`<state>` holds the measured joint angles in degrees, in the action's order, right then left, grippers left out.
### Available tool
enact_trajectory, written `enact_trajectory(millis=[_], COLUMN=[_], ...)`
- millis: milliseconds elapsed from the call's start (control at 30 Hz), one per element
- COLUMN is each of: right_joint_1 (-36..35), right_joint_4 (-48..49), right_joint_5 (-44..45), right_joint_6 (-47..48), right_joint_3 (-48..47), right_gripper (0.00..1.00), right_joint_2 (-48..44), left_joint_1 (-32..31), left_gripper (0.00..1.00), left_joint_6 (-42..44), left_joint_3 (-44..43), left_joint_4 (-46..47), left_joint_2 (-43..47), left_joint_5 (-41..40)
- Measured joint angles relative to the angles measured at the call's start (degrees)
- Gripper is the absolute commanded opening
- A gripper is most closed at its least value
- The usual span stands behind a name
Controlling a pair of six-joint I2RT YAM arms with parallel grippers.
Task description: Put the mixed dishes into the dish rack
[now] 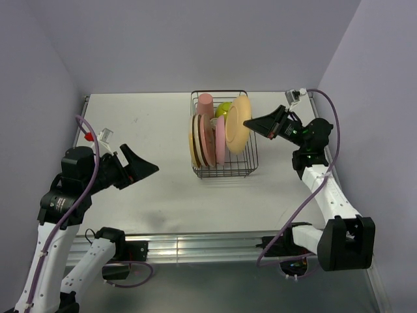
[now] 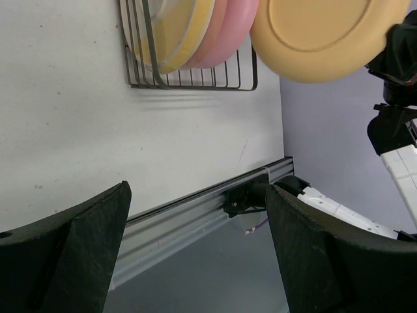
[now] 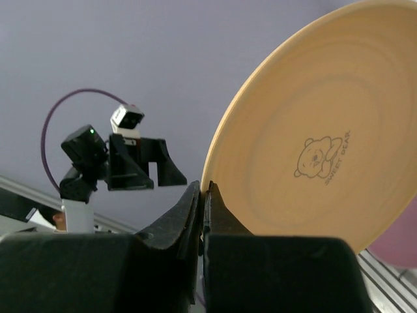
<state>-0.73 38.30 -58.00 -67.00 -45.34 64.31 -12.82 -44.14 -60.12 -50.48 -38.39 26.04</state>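
Note:
The black wire dish rack (image 1: 222,175) stands at the table's middle back. Upright in it are a yellow plate (image 1: 193,141), a cream plate, a salmon-pink plate (image 1: 206,145) and a pink plate (image 1: 220,142). A salmon-pink tumbler (image 1: 206,104) and a lime-green bowl (image 1: 223,108) sit at its far end. My right gripper (image 1: 250,123) is shut on the rim of the orange-yellow plate (image 1: 239,124), holding it on edge above the rack's right side. In the right wrist view the fingers (image 3: 195,208) pinch that plate (image 3: 313,150) at its left rim. My left gripper (image 1: 144,167) hovers open and empty left of the rack.
In the left wrist view the rack (image 2: 195,87) lies ahead with the plates, and the held plate (image 2: 326,32) hangs above it. The table's front rail (image 2: 195,208) runs below the left gripper (image 2: 197,189). Grey walls close in on both sides.

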Motion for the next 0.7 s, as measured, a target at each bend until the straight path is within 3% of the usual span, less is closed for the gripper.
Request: enact_trajectory(millis=[300, 567, 700], right_joint_1=[2.64, 2.64, 2.64], right_joint_4=[7.37, 22.71, 24.65], right_joint_5=[-4.96, -5.01, -4.44], right_joint_6=[-2.01, -10.45, -11.13], right_joint_3=[6.36, 10.49, 11.26], right_gripper=[0.00, 0.00, 0.00], right_joint_2=[4.26, 11.32, 12.31], left_joint_1=[0.00, 0.00, 0.00], left_gripper=[0.90, 0.90, 0.90], left_joint_6=[-0.09, -0.35, -0.55], left_joint_3=[0.00, 0.00, -0.02], left_joint_4=[-0.02, 0.02, 0.02], left_joint_2=[-0.13, -0.72, -1.29], left_joint_5=[0.00, 0.00, -0.20])
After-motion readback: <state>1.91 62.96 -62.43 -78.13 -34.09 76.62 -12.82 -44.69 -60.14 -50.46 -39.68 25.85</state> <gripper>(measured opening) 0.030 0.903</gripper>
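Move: The yellow-orange plate is already pinched by its rim in the right hand; its free slot in the dish rack centres about 5 cm to the left, 4 cm ahead and 15 cm below that hand. The pink plate stands roughly 10 cm left and 3 cm ahead, the lime bowl about 9 cm left and 15 cm ahead, both some 16 cm lower. From the left hand, the slot lies about 17 cm ahead, 37 cm right and 8 cm down. The yellow-orange plate is lowered into the rack beside the pink plate: the right hand keeps its closed pinch on the rim and sinks about 7.5 cm, quickly at first and then easing off, with only a slight forward drift. On the way the wrist tilts some 10 degrees, its forward side dipping. ##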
